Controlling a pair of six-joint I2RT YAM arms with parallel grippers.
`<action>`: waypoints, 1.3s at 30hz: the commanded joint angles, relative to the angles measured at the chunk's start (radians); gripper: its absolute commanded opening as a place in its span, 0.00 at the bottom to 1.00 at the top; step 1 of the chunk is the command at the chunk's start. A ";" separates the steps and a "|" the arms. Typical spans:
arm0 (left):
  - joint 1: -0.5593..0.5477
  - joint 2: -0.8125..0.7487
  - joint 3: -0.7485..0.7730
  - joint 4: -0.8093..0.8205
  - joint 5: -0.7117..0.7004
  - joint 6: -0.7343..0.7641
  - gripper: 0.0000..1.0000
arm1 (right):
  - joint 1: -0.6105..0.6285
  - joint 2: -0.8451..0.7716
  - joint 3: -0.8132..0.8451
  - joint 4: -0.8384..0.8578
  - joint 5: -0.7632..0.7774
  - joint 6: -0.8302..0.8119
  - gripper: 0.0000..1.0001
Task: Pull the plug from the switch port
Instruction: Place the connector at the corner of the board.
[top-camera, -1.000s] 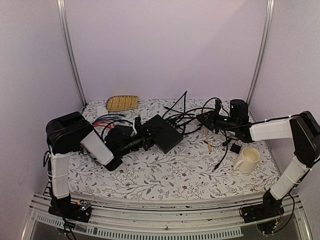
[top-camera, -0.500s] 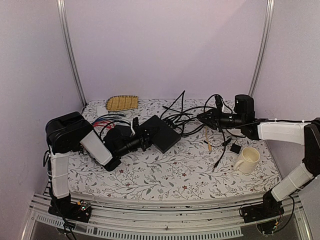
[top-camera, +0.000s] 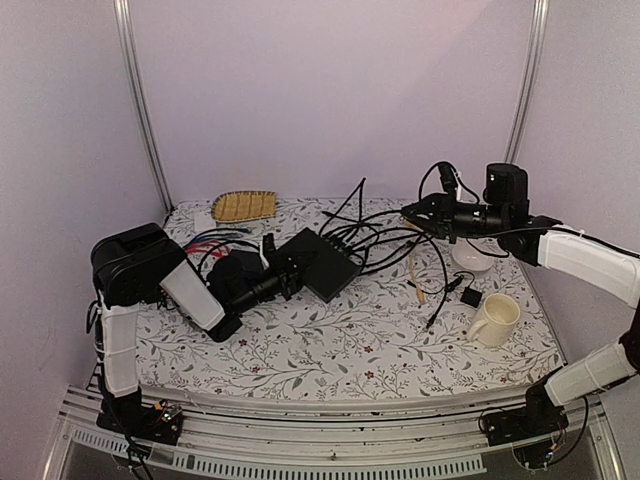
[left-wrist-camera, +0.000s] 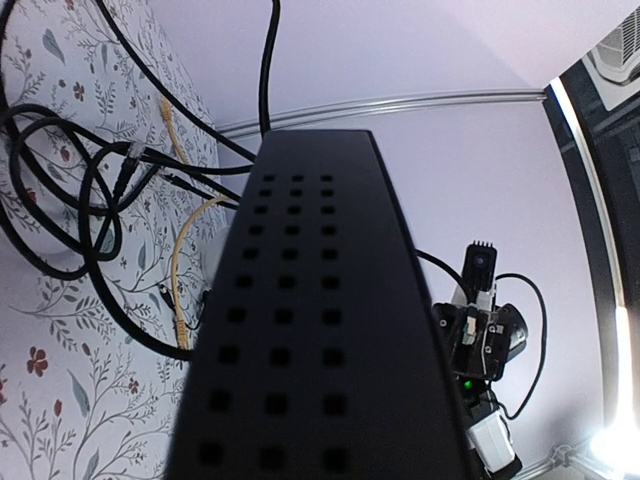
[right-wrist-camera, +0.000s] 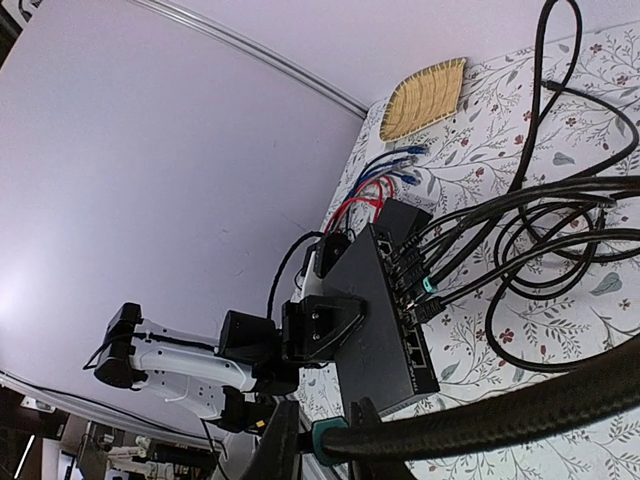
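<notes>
The switch (top-camera: 320, 263) is a flat black box held off the table, and my left gripper (top-camera: 284, 270) is shut on its near edge. In the left wrist view its vented face (left-wrist-camera: 310, 330) fills the frame and hides my fingers. Several black cables (right-wrist-camera: 470, 240) sit in its row of sockets (right-wrist-camera: 410, 285). My right gripper (top-camera: 412, 212) hangs raised to the right of the switch, shut on the plug (right-wrist-camera: 332, 441), which has a teal boot and a thick braided black cable (right-wrist-camera: 510, 405). That plug is clear of the sockets.
A white mug (top-camera: 495, 318) and a small black adapter (top-camera: 470, 297) stand at the right front, and a white bowl (top-camera: 470, 258) sits under my right arm. A woven tray (top-camera: 245, 205) lies at the back left, with red and blue cables (top-camera: 212, 241) near it.
My right arm has risen and drawn back to the right, carrying the plug and its cable higher and away from the switch. The left arm and switch have hardly moved.
</notes>
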 joint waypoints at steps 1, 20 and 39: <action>0.013 -0.012 0.006 0.145 -0.040 0.012 0.00 | -0.004 -0.034 0.048 -0.094 0.079 -0.082 0.01; 0.016 -0.078 -0.116 0.209 -0.066 0.000 0.00 | -0.186 0.124 0.099 0.042 0.310 -0.138 0.02; 0.016 -0.062 -0.126 0.314 -0.113 -0.019 0.00 | -0.276 0.277 0.102 0.079 0.464 -0.130 0.01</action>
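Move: The pulled plugs, beside which the right hand's held plug seems bound, lie about 23 cm ahead of that hand, 12 to its right and 27 below. The white bowl stands 13 cm farther right of them; the small black adapter lies 2 cm ahead and 22 right of the right hand, at table height. The switch is some 18 cm to its left, 3 ahead and 14 lower. From the left hand the pulled plugs are about 21 ahead, 37 right, 15 below. Still pinching the plug with its teal band, the right hand carries it away from the switch towards the table's far right corner, about 14 cm forward and 13 right, sinking some 7 cm, mostly late, while turning some 35 degrees clockwise. The left hand keeps its grip on the switch and lowers it about 3.5 cm, drifting as far left. ##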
